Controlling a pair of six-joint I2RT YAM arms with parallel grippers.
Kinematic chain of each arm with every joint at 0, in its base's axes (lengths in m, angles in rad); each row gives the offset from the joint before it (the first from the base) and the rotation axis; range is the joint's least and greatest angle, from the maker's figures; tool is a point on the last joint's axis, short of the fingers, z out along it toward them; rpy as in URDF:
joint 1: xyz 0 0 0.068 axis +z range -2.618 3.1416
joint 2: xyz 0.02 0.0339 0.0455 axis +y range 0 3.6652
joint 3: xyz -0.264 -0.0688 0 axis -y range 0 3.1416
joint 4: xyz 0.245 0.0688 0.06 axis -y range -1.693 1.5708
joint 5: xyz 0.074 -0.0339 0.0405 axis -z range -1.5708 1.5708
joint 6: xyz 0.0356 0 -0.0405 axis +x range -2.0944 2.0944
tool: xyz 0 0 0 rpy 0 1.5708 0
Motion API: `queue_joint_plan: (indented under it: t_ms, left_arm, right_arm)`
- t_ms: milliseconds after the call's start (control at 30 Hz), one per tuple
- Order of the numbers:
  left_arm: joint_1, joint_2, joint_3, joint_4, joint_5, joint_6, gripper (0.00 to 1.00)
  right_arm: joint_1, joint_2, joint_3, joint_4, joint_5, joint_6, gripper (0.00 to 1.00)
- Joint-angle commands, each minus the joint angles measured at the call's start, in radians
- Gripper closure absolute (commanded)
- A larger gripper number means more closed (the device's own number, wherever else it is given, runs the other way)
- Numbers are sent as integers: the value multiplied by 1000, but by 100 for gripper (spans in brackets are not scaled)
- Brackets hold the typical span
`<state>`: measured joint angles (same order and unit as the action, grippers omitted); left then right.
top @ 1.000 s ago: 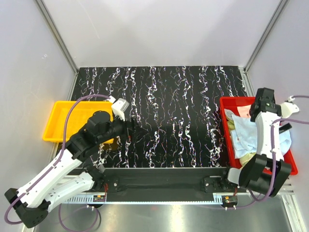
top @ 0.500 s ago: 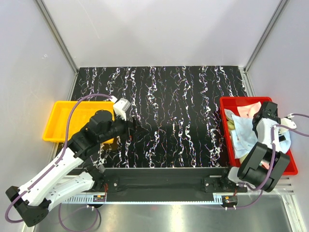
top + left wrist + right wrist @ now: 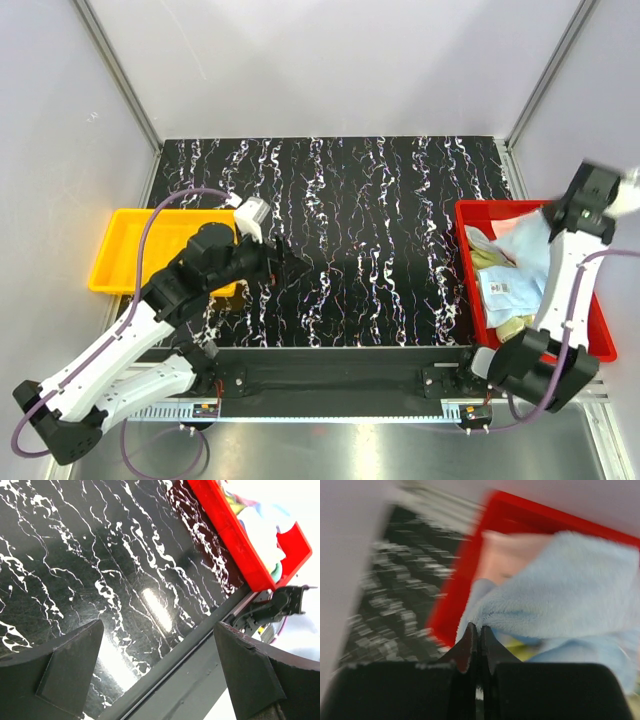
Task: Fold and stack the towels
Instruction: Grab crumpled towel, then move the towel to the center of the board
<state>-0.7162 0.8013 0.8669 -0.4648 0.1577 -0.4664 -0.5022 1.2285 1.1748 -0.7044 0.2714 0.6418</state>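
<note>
Towels lie heaped in the red tray [image 3: 468,285] at the right. My right gripper [image 3: 480,627] is shut on an edge of the light blue towel [image 3: 560,590] and holds it lifted above the tray, so the light blue towel [image 3: 527,262] hangs in a drape below the right gripper [image 3: 556,216]. A pale pink towel [image 3: 505,229] and a yellow-green towel [image 3: 489,259] stay in the tray beneath it. My left gripper [image 3: 278,262] hovers open over the black marbled table [image 3: 370,230], nothing between its fingers [image 3: 70,665].
A yellow tray [image 3: 120,250] sits at the table's left edge, partly behind the left arm. From the left wrist the red tray [image 3: 235,545] shows at the far side, and the table's front rail [image 3: 200,680] runs under the left gripper [image 3: 157,625].
The right gripper went down into the red tray, shut on the light blue towel and rose with it. The left arm has barely shifted.
</note>
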Motion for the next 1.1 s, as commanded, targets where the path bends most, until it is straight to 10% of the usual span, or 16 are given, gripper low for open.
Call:
queue_joint_plan:
  t_ms: [0,300,767,1067]
  left_arm:
    - [-3,32,121,31,-56,-29,2]
    - [81,72,369,-115,-296,-11,1]
    - [288,162,313,-152,-270,-38,2]
    - [297,404,360,-72,-241,-38,3]
  right_arm:
    - [134,-20,364,-31,-303,-80,100]
    - [623,546,1574,-411,-598,-136,100]
    - [905,155,-117,411,-750,-71,94]
    - [984,140,-140,192,-553,-201,44]
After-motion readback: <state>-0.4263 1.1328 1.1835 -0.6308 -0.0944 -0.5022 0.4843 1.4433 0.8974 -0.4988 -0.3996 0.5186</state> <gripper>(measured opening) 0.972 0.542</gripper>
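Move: Pinched in the right fingers, the light blue towel still hangs into the red bin, whose middle is about 15 cm below that hand and 7 cm back. It is bound for the bare middle of the table, some 43 cm to the left, 3 cm back and 17 cm lower. The pink towel lies about 4 cm ahead and 14 cm down. From the empty left hand the blue towel is roughly 56 cm right, 7 cm ahead and 12 cm lower. Flinging the blue towel out of the red bin, the right hand sweeps fast about 40 cm left, first soaring some 36 cm, then plunging nearly 50 cm while drawing back, turning about 85 degrees counter-clockwise and opening halfway to let go low over the table. The open left hand goes forward about 12 cm and left 8 cm, rising and sinking back, turning 30 degrees counter-clockwise. ##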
